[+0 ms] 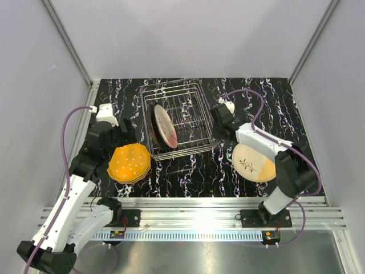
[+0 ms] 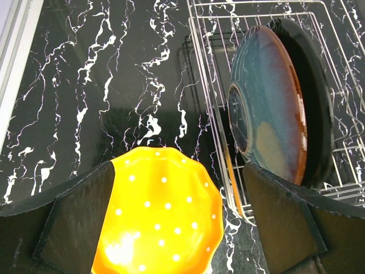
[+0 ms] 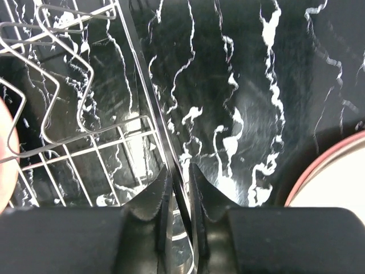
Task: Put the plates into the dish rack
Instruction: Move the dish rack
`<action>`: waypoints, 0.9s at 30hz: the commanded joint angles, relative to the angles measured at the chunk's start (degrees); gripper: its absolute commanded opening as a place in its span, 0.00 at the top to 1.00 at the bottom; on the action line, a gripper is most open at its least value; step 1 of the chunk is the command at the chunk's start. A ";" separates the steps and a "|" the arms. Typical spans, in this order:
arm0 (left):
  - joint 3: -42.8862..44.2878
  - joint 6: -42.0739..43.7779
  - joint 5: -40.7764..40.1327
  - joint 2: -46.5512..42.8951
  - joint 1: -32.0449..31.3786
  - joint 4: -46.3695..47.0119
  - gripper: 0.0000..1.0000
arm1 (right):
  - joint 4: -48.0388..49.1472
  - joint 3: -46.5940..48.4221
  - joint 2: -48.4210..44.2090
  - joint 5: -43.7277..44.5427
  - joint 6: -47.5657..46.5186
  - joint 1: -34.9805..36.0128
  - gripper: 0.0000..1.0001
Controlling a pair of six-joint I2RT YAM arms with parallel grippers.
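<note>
An orange plate (image 1: 130,164) with white dots and a scalloped rim lies flat on the table, left of the dish rack (image 1: 178,117). My left gripper (image 1: 118,141) hangs open well above the orange plate (image 2: 159,217), not touching. Three plates stand upright in the rack's left slots: a black one (image 2: 316,97), a blue-brown glazed one (image 2: 268,103) and a cream-and-pink one. My right gripper (image 3: 179,182) is shut on the rack's right rim wire (image 3: 149,85). A cream plate (image 1: 254,162) with a flower sprig lies flat at the right.
The rack's middle and right slots (image 1: 191,111) hold nothing. The cream plate's pinkish rim (image 3: 336,182) lies close to the right of my right gripper. Grey walls stand on three sides, and an aluminium rail (image 1: 188,202) runs along the table's near edge.
</note>
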 commanded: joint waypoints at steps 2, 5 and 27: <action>-0.45 -0.18 1.73 -1.18 0.13 2.33 0.01 | -2.40 -3.23 -3.77 3.83 9.17 -0.35 0.92; -0.45 -0.18 2.08 -1.36 0.05 2.42 0.01 | -3.28 -5.44 -6.67 4.45 11.45 0.35 0.99; -0.63 -0.01 2.17 -1.53 -0.75 2.24 0.01 | -7.41 -10.72 -18.53 7.70 15.86 5.62 0.39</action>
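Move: Between the right fingers is the right-hand rail of the dish rack, whose middle lies some 14 cm to the left, 7 cm ahead and 4 cm lower. The plates standing in the rack are about 22 cm left and 4 cm ahead, roughly at finger height. The leaf plate lies about 16 cm right, 11 cm back and 8 cm down. From the idle left hand, the rack's middle is about 21 cm right, 10 cm ahead and 19 cm below. Dragging the rack's right rail it already pinches, the right hand draws level back towards the bases by about 7.5 cm, drifting slightly right near the end. The wrist turns some 10 degrees clockwise with the rack; then, over the last bit, the fingers open to a little over half and let go of the rail, staying down around it. ##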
